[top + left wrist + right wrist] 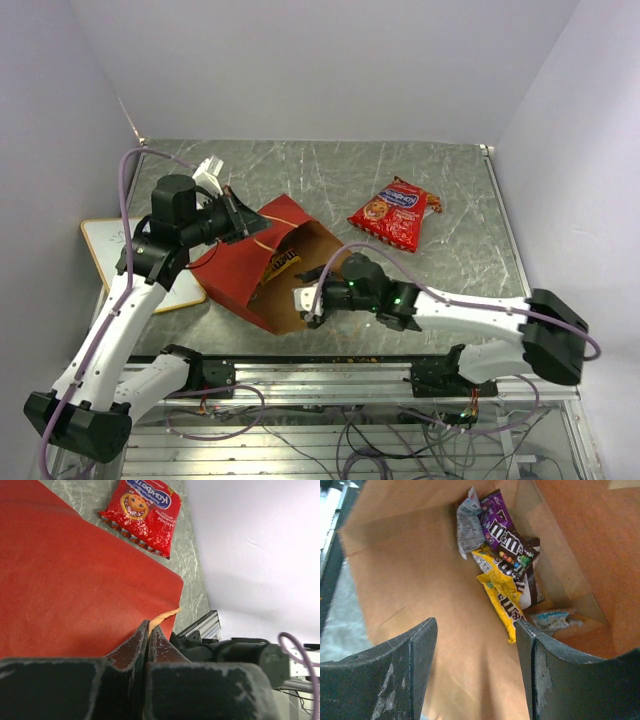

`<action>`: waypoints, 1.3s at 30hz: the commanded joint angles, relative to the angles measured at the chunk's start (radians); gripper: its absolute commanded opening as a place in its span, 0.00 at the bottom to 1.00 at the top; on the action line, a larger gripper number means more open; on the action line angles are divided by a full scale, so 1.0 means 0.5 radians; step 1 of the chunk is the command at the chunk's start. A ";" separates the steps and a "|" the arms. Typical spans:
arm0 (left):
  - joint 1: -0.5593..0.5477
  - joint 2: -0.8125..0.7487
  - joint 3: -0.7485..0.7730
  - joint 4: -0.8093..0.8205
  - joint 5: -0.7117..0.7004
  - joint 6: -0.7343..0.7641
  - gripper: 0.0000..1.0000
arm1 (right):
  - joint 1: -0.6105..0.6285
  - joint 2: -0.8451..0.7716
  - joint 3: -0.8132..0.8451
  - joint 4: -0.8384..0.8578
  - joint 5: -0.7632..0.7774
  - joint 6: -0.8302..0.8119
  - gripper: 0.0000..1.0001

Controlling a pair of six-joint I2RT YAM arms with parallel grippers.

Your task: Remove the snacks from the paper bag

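The paper bag [245, 270] lies on its side, red panel up, its brown mouth facing my right arm. My left gripper [243, 215] is shut on the bag's thin looped handle [167, 614] above the red panel [75, 580]. My right gripper [476, 630] stands open just inside the mouth with nothing between its fingers. Deeper inside lie small packets of snacks: purple [502, 527], yellow [502, 602], brown [534, 582] and pale blue [552, 619]. The yellow one's tip lies close to the right fingertip. A large red candy bag [393, 213] rests on the table beyond the paper bag.
A wood-framed whiteboard [105, 245] lies at the left under the left arm. A small white object [210, 172] sits behind the left gripper. The metal rail [330, 370] runs along the near table edge.
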 commanded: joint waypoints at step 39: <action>-0.009 0.043 0.248 -0.346 -0.081 -0.046 0.07 | -0.258 1.834 0.547 2.102 -0.471 0.580 0.57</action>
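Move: Inside the tilted paper bag, the purple M&M's packet lies about 16 cm to the right hand's left, 10 cm ahead and 9 cm below. The yellow packet stands some 7 cm nearer to the hand than the purple one, roughly level with it fore and aft; the grey packet lies about 3 cm back from the purple one. From the left hand, the purple packet is nearly straight below, some 23 cm down. Reaching deep into the bag from its mouth, the right hand goes about 13 cm left, 10 cm forward and 7 cm down towards the purple packet, its wrist rolling some 20 degrees so the down-slanted fingers come level, still open. The left hand keeps its pinch on the cord handle, holding the bag nearly in place. ##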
